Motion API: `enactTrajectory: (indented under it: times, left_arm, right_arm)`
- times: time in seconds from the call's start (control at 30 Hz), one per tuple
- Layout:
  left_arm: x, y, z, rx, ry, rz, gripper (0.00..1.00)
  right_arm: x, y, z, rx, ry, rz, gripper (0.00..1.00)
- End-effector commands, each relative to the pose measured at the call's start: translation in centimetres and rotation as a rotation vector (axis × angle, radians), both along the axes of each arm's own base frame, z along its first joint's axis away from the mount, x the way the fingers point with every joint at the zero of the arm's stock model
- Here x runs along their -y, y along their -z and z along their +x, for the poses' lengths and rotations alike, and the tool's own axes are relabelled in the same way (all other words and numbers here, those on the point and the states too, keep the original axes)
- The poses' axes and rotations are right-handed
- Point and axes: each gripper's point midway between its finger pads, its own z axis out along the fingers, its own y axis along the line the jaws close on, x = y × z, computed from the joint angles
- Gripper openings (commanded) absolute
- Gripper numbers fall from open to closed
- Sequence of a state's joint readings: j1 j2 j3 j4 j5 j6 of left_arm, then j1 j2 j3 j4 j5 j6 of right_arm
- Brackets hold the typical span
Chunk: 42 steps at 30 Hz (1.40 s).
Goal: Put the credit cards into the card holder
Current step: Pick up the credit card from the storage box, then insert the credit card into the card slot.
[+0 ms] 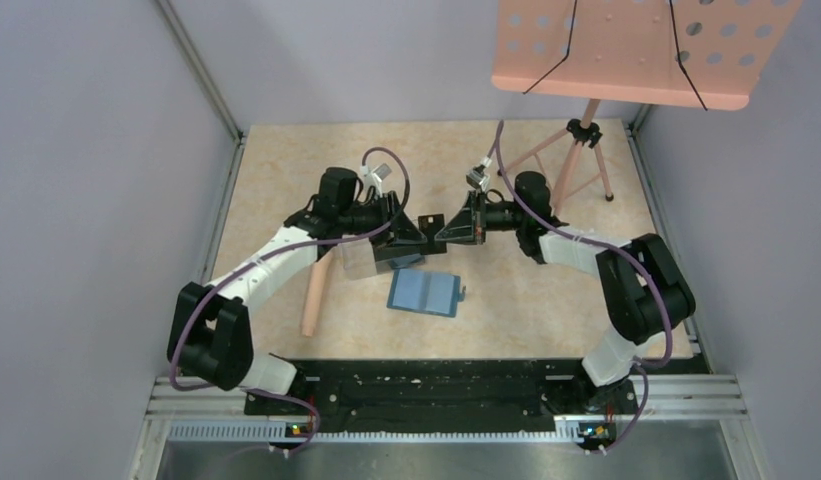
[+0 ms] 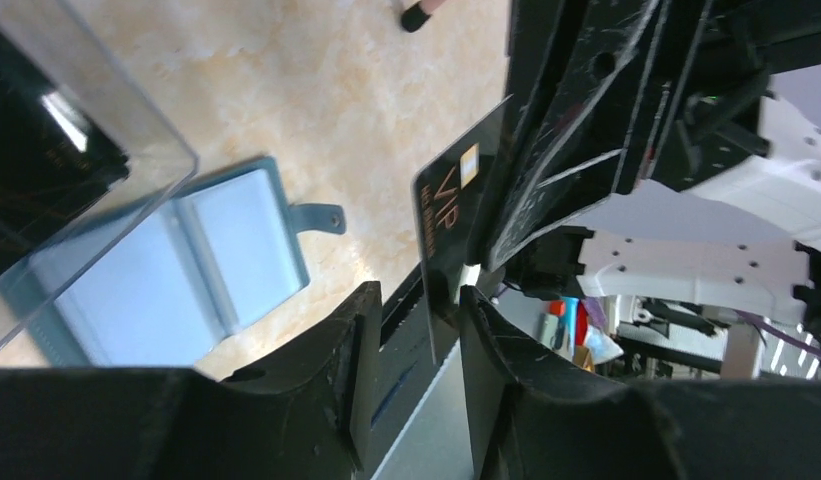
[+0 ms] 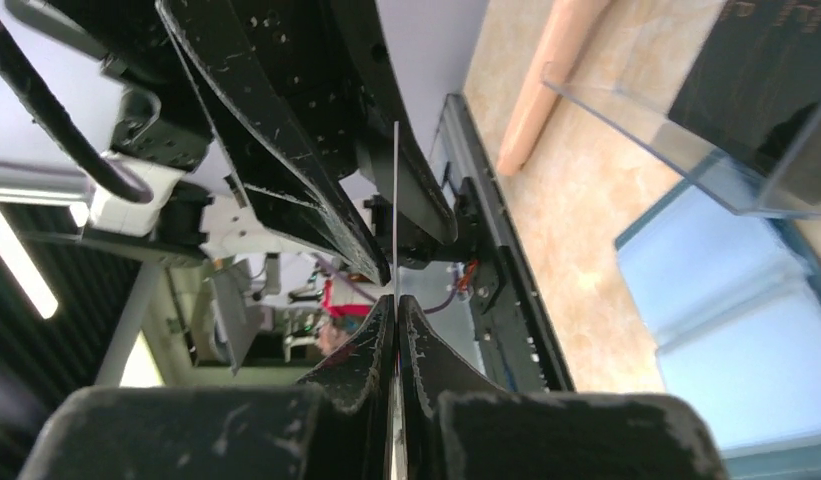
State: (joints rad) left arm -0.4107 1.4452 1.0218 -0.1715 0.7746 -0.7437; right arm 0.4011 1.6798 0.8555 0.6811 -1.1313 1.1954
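Note:
A black credit card (image 2: 448, 215) marked VIP hangs in mid-air between my two grippers, above the table. My right gripper (image 3: 397, 305) is shut on it, and the card (image 3: 396, 200) shows edge-on as a thin line rising from the pinched fingertips. My left gripper (image 2: 418, 300) is open, its jaws apart on either side of the card's lower edge. The teal card holder (image 1: 426, 292) lies open and flat on the table just below the grippers (image 1: 433, 230). More black cards stand in the clear plastic box (image 2: 76, 130).
The clear box (image 1: 358, 260) sits left of the card holder (image 2: 186, 260), under the left arm. A wooden cylinder (image 1: 315, 290) lies further left. A music stand's tripod (image 1: 584, 150) stands at the back right, its pink tray (image 1: 626, 50) overhead.

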Motion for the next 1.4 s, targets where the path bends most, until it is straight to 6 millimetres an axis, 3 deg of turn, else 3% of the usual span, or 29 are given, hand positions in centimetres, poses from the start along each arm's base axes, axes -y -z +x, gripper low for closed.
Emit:
enactTrajectory:
  times: [0.0, 0.33, 0.5, 0.77, 0.93, 1.23, 1.37]
  left_arm:
    - [-2.3, 2.5, -0.7, -0.001, -0.087, 0.15, 0.41]
    - [-7.7, 11.4, -4.0, -0.123, -0.172, 0.571, 0.4]
    - [-7.8, 15.1, -4.9, -0.211, -0.139, 0.656, 0.39]
    - [-7.8, 18.4, -4.5, -0.26, -0.131, 0.732, 0.41]
    - [-5.8, 18.6, -4.8, -0.264, -0.051, 0.699, 0.41]
    - [-1.1, 17.2, -6.0, -0.236, 0.097, 0.628, 0.37]
    - [-1.0, 17.0, -5.6, -0.232, 0.093, 0.66, 0.38]
  right_arm:
    - [1.1, 1.5, 0.3, 0.058, 0.072, -0.143, 0.0]
    - [3.4, 5.5, -0.7, 0.02, 0.119, -0.325, 0.0]
    - [4.2, 6.9, -1.7, -0.007, 0.119, -0.379, 0.0]
    - [5.1, 8.3, -2.8, -0.01, 0.12, -0.43, 0.0]
    - [5.5, 8.9, -3.0, -0.007, 0.129, -0.46, 0.0]
    - [5.9, 9.8, -2.5, 0.003, 0.143, -0.513, 0.0]
    - [6.0, 10.4, -2.0, 0.014, 0.144, -0.536, 0.0]
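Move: The open card holder lies nearly under both hands: its middle is about 4 cm back and 1 cm right of my left hand, 17 cm down, and about 4 cm back and 2 cm left of my right hand, equally low. The clear storage box is some 3 cm ahead and 8 cm left of my left hand, 16 cm down. The card, already pinched in my right fingers, is 2 cm right of my left hand and level with it. I draw my open left hand off the card, down about 17 cm, leftward and back, fingers tipping some 40 degrees steeper, to the holder's near left corner; then, staying low, I push that corner rightward with the fingertips. My right hand keeps its pinch on the card and carries it down about 11 cm, right and slightly back, over the holder's right half, fingers tipping down 30 degrees. ##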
